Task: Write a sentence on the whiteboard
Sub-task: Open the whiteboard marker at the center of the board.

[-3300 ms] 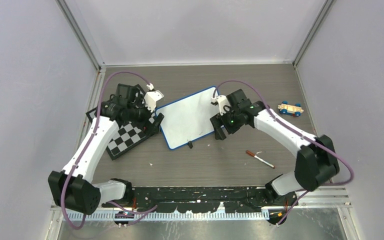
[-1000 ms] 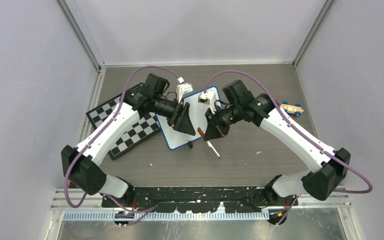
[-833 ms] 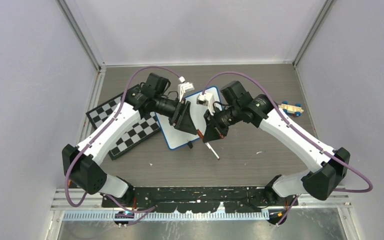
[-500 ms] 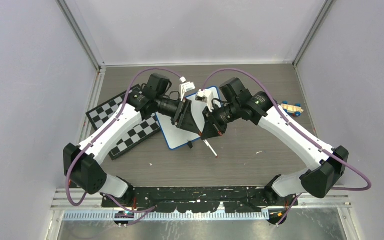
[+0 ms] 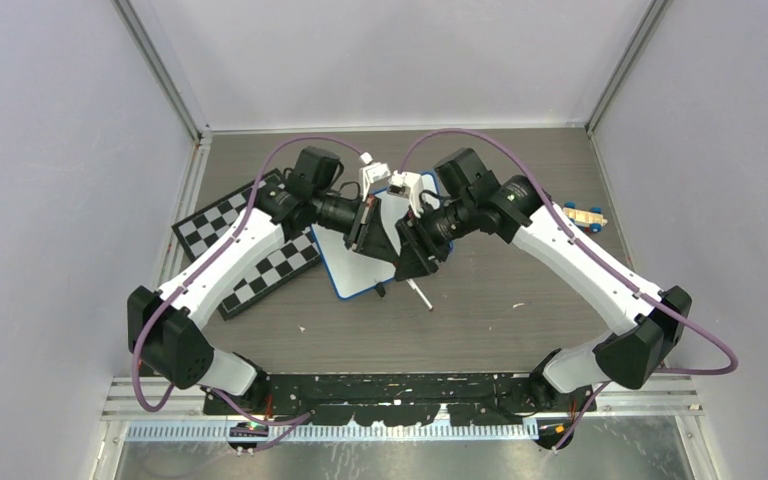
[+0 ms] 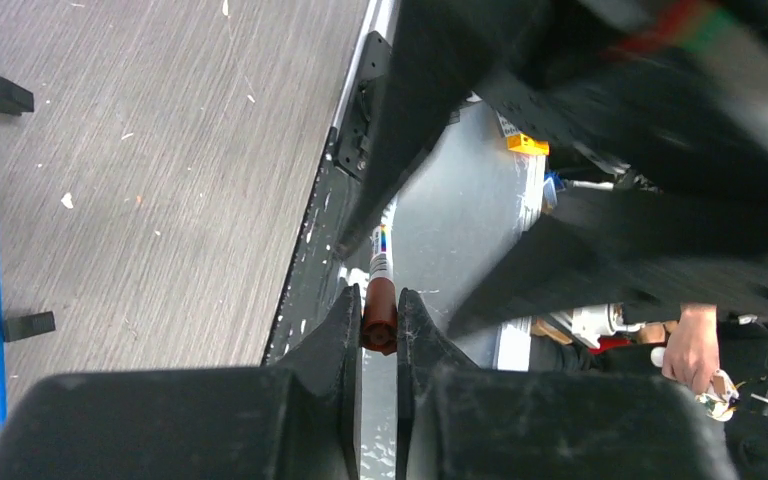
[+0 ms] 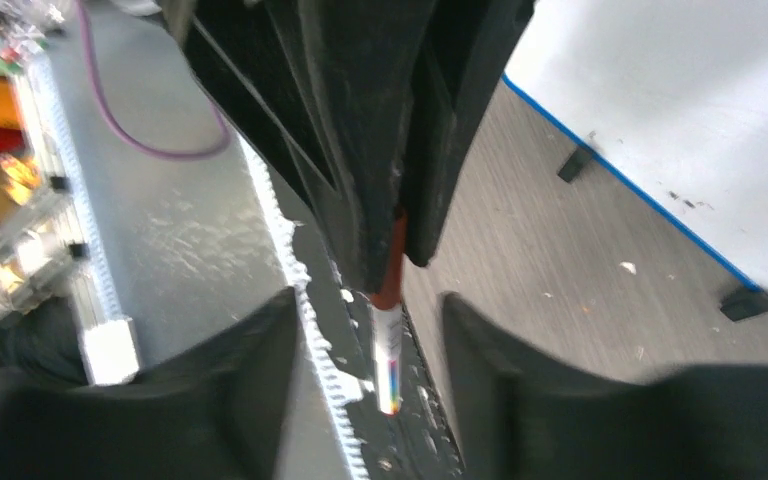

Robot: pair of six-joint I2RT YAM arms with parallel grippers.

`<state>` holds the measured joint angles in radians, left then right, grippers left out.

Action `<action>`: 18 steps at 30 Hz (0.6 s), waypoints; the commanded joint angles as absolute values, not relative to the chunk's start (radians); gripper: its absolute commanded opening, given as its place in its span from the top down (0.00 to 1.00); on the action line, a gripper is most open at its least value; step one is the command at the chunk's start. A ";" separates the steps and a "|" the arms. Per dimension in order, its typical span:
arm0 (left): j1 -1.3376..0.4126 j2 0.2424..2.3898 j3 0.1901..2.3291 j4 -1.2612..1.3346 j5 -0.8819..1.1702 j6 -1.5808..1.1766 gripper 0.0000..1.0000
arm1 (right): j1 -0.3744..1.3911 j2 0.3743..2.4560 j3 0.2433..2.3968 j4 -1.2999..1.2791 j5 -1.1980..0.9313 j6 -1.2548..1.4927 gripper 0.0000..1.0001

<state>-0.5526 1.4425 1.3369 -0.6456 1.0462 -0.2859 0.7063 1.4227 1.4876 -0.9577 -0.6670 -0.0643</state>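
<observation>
Both grippers meet above the near edge of the whiteboard (image 5: 343, 262), a white board with a blue frame. My left gripper (image 6: 380, 318) is shut on the brown-red cap of a marker (image 6: 381, 265). The marker's white barrel points away from the left gripper toward the table's near edge. My right gripper (image 7: 385, 352) stands open with its fingers (image 7: 260, 385) on either side of the marker barrel (image 7: 388, 345), apart from it. From above, the marker tip (image 5: 421, 294) pokes out below the two grippers. The sentence is out of view; the board parts that show are plain white.
A black-and-white chessboard (image 5: 252, 272) lies left of the whiteboard, under the left arm. A small wooden toy car (image 5: 582, 216) sits at the far right. The board's black clip feet (image 6: 5, 93) rest on the grey wood table (image 5: 480, 320).
The left gripper has shut on the marker's cap and the right gripper has opened off the barrel. Both arms have drawn closer together over the board.
</observation>
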 commanded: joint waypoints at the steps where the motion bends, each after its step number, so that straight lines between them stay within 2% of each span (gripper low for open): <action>1: -0.480 1.416 1.363 -0.566 1.061 -0.333 1.00 | 0.641 1.438 1.625 -0.941 -0.754 0.030 0.28; 4: -0.387 1.384 1.321 -0.357 1.119 -0.512 1.00 | 0.530 1.439 1.661 -0.868 -0.842 0.145 0.23; 8: -0.288 1.320 1.238 0.039 1.115 -0.837 1.00 | 0.417 1.400 1.584 -0.639 -0.872 0.363 0.22; 14: -0.227 1.281 1.165 0.398 1.034 -1.136 1.00 | 0.409 1.409 1.517 -0.443 -1.004 0.566 0.23; 18: -0.222 1.272 1.129 0.511 0.984 -1.234 1.00 | 0.407 1.411 1.498 -0.304 -0.921 0.798 0.25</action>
<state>-0.2295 1.3018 1.1606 0.2531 1.0363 -1.0454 0.4072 1.4334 1.5032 -0.5240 -0.9257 0.5240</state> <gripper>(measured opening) 0.105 0.762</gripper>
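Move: The left hand already holds the marker by its brown cap. The marker's middle lies roughly 4 cm back, 4 cm to the right and 2 cm below that hand, and 2 cm back from the right hand, between its half-open fingers. From the left hand the whiteboard's middle is some 12 cm ahead, 4 cm left and 25 cm below; its nearest black foot is about 3 cm ahead, 5 cm left and 26 cm below. The left fingers keep their pinch on the cap and carry the marker about 10 cm forward and as far up, with some 6 cm to the left, swinging counter-clockwise and lifting the fingertips. The already parting right fingers open wide as that hand follows, about 9 cm forward and up, turning clockwise with its tips rising, to keep facing the marker's free end. ##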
